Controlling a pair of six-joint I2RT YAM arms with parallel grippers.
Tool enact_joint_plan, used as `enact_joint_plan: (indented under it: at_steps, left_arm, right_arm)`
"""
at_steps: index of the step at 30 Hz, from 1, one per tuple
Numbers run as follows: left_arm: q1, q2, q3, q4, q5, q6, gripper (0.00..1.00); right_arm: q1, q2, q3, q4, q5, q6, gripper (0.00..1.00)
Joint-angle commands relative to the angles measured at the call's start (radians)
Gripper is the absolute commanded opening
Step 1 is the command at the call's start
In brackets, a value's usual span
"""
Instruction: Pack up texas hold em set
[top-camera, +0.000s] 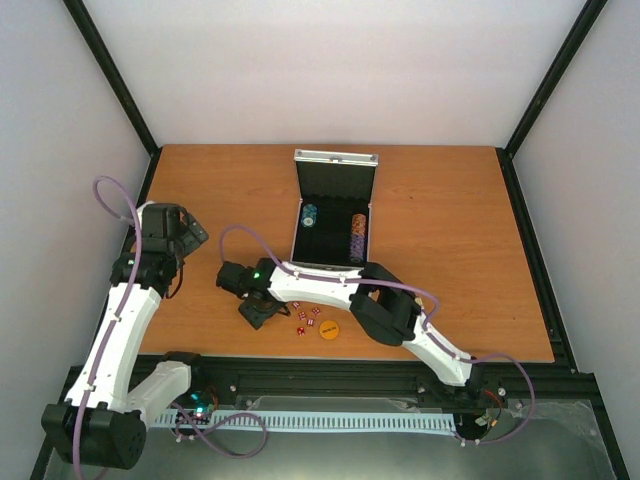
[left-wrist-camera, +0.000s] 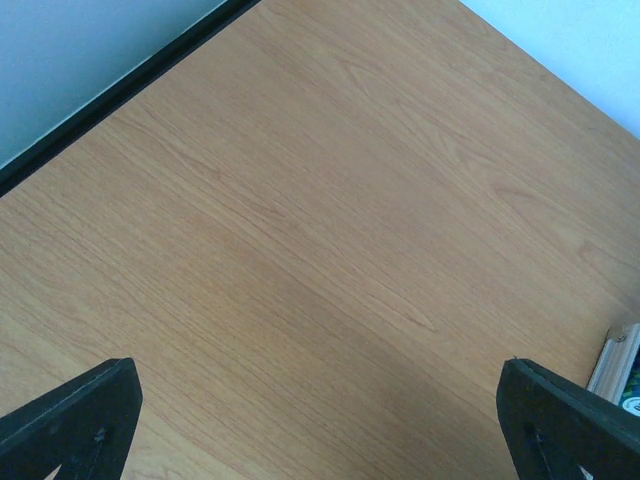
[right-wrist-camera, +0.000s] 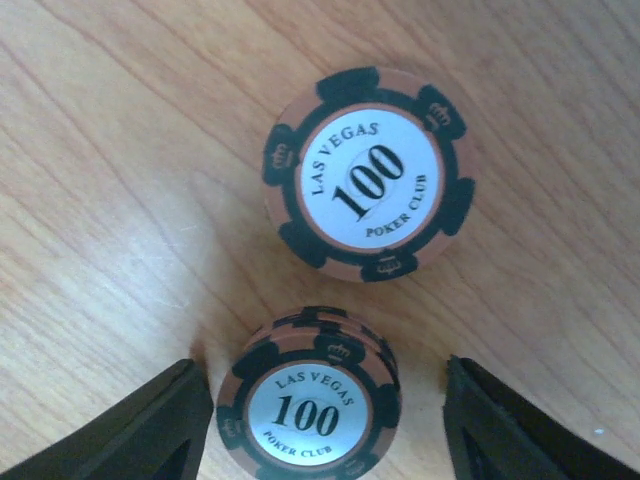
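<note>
The silver case (top-camera: 296, 214) lies open at the table's back middle, its lid (top-camera: 335, 160) standing up. Inside the black lining lie blue chips (top-camera: 309, 215) and a row of orange chips (top-camera: 357, 238). My right gripper (top-camera: 256, 303) points down left of the red dice (top-camera: 307, 318) and the orange disc (top-camera: 329, 329). In the right wrist view, my right gripper (right-wrist-camera: 322, 378) is open, its fingers standing either side of a short stack of brown-and-black "100" chips (right-wrist-camera: 310, 405), with a gap on the right side. Another such chip (right-wrist-camera: 368, 172) lies flat just beyond. My left gripper (top-camera: 186, 226) is open over bare wood.
Black frame rails edge the table at left (top-camera: 148, 170) and right (top-camera: 525, 230). The left wrist view shows plain wood between the fingers (left-wrist-camera: 70, 420), with a corner of the case (left-wrist-camera: 618, 360) at the right edge.
</note>
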Motion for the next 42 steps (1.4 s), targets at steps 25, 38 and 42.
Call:
enact_joint_plan:
  at_steps: [25,38,42]
  left_arm:
    - [0.006,-0.025,-0.024,-0.003,0.001,0.018,1.00]
    - [0.005,-0.032,-0.027,-0.007,-0.001,0.019,1.00]
    - [0.005,-0.033,-0.030,-0.008,0.000,0.019,1.00]
  right_arm:
    - [-0.011,0.014,-0.097,-0.018,0.085,0.020,0.54]
    - [-0.036,0.008,-0.126,0.001,0.093,-0.003,0.38]
    - [-0.036,0.001,-0.138,0.005,0.087,0.002,0.23]
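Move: The black 100-chip stack stands right between the right hand's open fingers, at their height. A single 100 chip lies about 4 cm farther out and 2 cm to the left of it, 1 cm below the hand. The red dice are some 10 cm to the hand's right and 1 cm back; the open case is about 16 cm right and 18 cm ahead. From the left hand, the stack is roughly 9 cm back, 18 cm right and 20 cm below. The right hand closes from both sides onto the chip stack, shifting about 1.5 cm forward and rightward. ##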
